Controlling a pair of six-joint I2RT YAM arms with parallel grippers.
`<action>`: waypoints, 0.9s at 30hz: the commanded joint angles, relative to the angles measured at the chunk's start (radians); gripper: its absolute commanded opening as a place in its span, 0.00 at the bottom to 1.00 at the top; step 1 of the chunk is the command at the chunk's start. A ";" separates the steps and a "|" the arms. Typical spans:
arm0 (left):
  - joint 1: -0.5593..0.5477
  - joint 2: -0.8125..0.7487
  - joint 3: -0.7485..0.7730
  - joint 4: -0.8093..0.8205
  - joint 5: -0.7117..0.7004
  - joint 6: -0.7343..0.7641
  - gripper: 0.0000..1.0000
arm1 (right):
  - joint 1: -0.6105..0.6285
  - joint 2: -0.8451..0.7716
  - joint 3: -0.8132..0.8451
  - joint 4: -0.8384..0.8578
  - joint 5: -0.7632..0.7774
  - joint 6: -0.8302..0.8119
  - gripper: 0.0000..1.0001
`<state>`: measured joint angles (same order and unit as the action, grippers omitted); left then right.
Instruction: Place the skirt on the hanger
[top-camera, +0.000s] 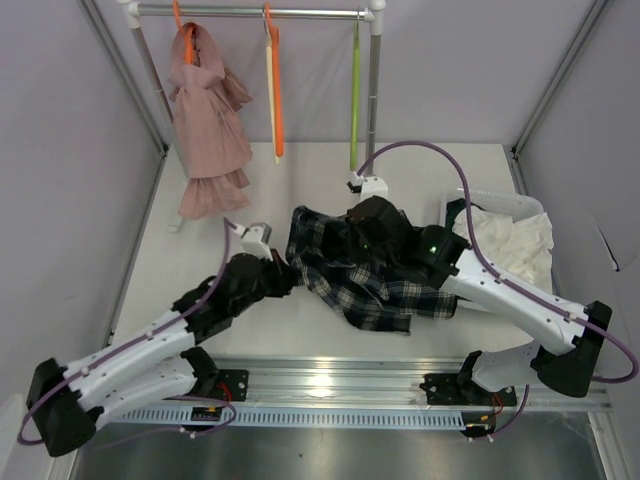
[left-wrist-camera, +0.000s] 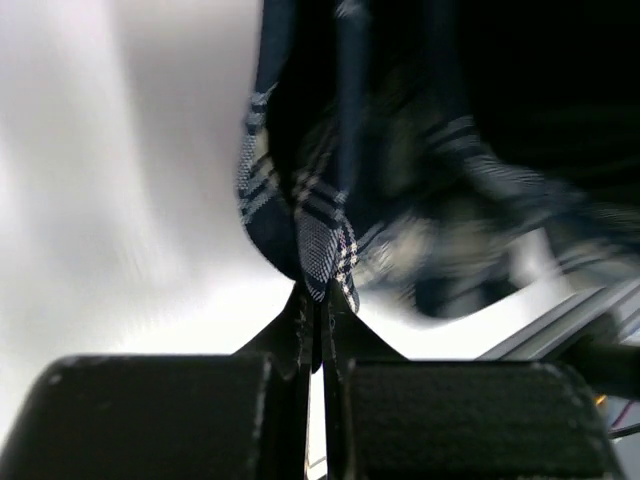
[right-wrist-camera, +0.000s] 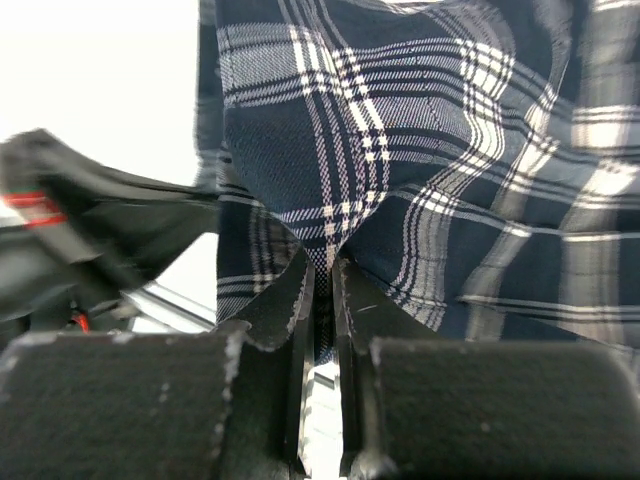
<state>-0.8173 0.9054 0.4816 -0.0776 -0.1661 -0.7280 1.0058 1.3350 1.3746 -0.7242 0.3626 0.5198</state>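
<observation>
The dark plaid skirt (top-camera: 372, 275) is held up bunched over the middle of the table. My left gripper (top-camera: 288, 272) is at its left edge, and in the left wrist view it (left-wrist-camera: 320, 292) is shut on a fold of the skirt (left-wrist-camera: 320, 235), which hangs from the tips. My right gripper (top-camera: 357, 232) is over the skirt's upper middle. The right wrist view shows it (right-wrist-camera: 325, 265) shut on the skirt (right-wrist-camera: 420, 150), with cloth pinched between the fingers. A pale cream hanger (top-camera: 269, 100) hangs edge-on from the rail at the back, tight against an orange one.
On the clothes rail (top-camera: 250, 12) hang a pink ruffled garment (top-camera: 210, 130), an orange hanger (top-camera: 279, 110) and a lime-green hanger (top-camera: 355, 100). A white basket (top-camera: 500, 203) with white cloth (top-camera: 515, 245) stands at the right. A metal track (top-camera: 330, 385) runs along the near edge.
</observation>
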 joint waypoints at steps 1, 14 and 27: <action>0.017 -0.167 0.184 -0.297 -0.159 0.130 0.00 | -0.006 -0.037 0.135 -0.020 0.029 -0.061 0.00; 0.067 -0.163 0.802 -0.651 -0.320 0.400 0.00 | -0.219 -0.065 0.395 -0.141 -0.089 -0.182 0.00; 0.072 -0.155 0.688 -0.723 -0.277 0.374 0.00 | -0.309 -0.166 0.071 -0.068 -0.188 -0.120 0.00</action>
<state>-0.7578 0.7670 1.2381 -0.8028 -0.4446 -0.3393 0.7040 1.1946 1.5696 -0.8463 0.1951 0.3687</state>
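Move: Both hands already pinch the plaid skirt. Its middle lies about 17 cm right of the left hand, 2 cm ahead and 8 below; from the right hand it is some 5 cm right, level fore and aft, and 18 below. The hanging pink skirt is roughly 33 cm ahead, 19 left and 20 above the left hand. The basket stands about 38 cm right of the right hand, 13 ahead and 20 below. Keeping its pinch on the plaid skirt, the left hand swings it up about 27 cm while carrying it 11 cm left, fingers tipping up, then sinks some 5 cm as its left side rolls up. The right hand, still gripping the other side, rises about 13 cm and goes 9 cm right, away from the left hand, with a short reach forward and partly back, then dips. ##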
